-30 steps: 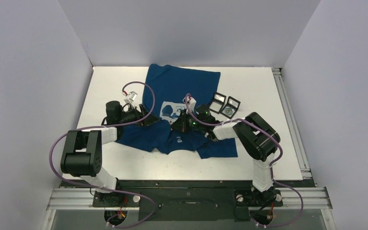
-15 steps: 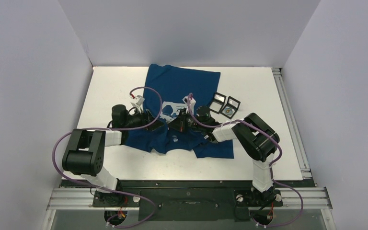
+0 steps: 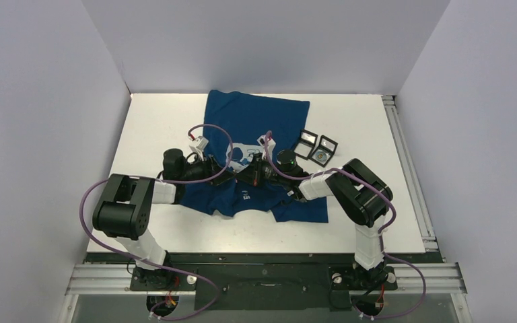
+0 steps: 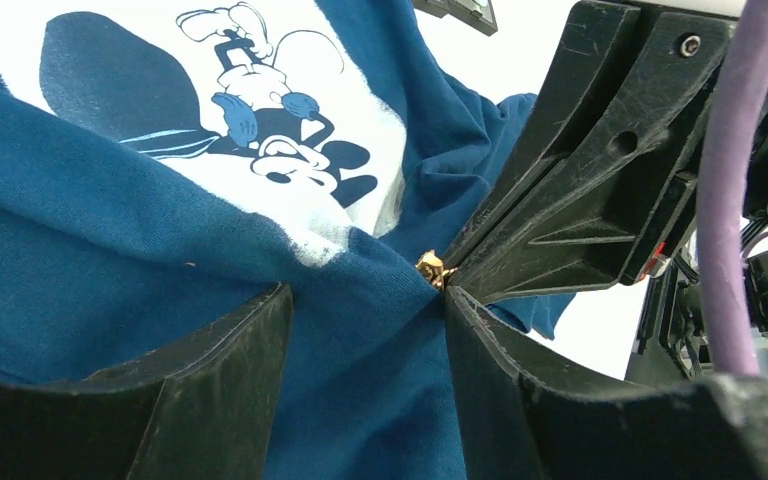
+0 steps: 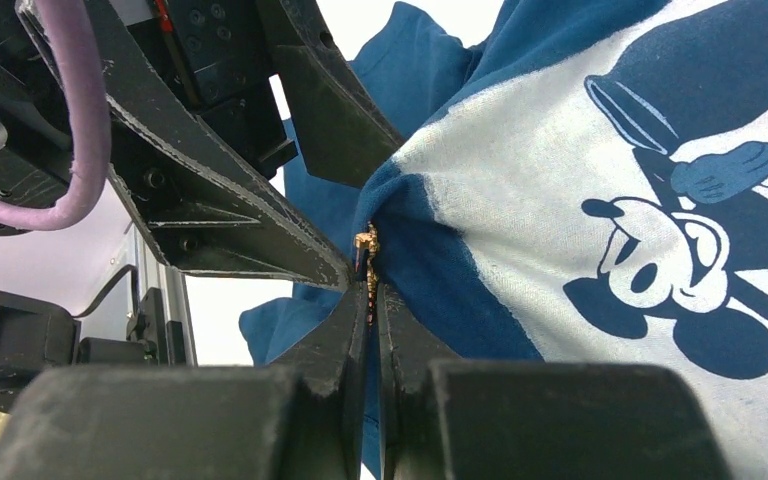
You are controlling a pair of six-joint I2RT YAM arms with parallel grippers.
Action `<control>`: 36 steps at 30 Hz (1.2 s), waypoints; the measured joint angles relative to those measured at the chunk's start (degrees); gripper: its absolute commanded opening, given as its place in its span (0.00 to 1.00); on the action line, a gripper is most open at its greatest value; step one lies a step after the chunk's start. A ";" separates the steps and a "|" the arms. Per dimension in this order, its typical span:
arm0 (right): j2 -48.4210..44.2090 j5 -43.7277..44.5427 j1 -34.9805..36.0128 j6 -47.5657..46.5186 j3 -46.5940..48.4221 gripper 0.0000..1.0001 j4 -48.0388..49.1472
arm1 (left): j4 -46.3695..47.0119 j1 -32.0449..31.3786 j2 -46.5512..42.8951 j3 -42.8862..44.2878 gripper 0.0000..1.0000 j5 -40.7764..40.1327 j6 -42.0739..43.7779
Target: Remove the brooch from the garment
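The garment point(image 3: 256, 118) is a dark blue T-shirt lying on the table, with a pale cartoon-mouse print point(image 4: 260, 130) point(image 5: 600, 200). A small gold brooch point(image 4: 432, 270) point(image 5: 365, 240) sits on a raised ridge of cloth beside the print. My right gripper point(image 5: 370, 292) point(image 3: 247, 172) is shut on the brooch and pinches it at the fingertips. My left gripper point(image 4: 365, 295) point(image 3: 227, 169) is open, its fingers either side of the cloth ridge just short of the brooch. The two grippers' tips nearly touch.
Two small open black boxes point(image 3: 316, 147) lie on the table to the right of the shirt. The shirt's lower part is bunched under both arms. White walls enclose the table on the left, back and right.
My left gripper has moved right along the shirt until it meets the right gripper at the brooch. The right gripper has shifted slightly left, and the cloth has bunched more.
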 measured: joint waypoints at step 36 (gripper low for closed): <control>0.00 0.50 -0.83 0.02 -2.12 0.00 1.46 | 0.22 0.24 2.86 2.01 0.16 2.10 -4.20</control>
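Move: The raised fold of garment beside the brooch lies between the left hand's half-open fingers, about 1 cm to the right of its hand point, with the brooch some 3 cm to the right and 1 cm back. The right hand already has the brooch in its shut fingertips, about 1 cm to its left. From the left hand, the mouse print's middle lies about 6 cm ahead, 3 cm right and 5 cm lower; the collar label is 6 cm back, 4 cm right, 6 cm lower. The garment fold next to the brooch is pinched by the left fingers, which close steadily from about half open to nearly shut, the hand easing roughly 1 cm to the right and then partly back left. The right hand keeps its shut grip on the brooch and draws slowly right and down, about 1 cm each way. ##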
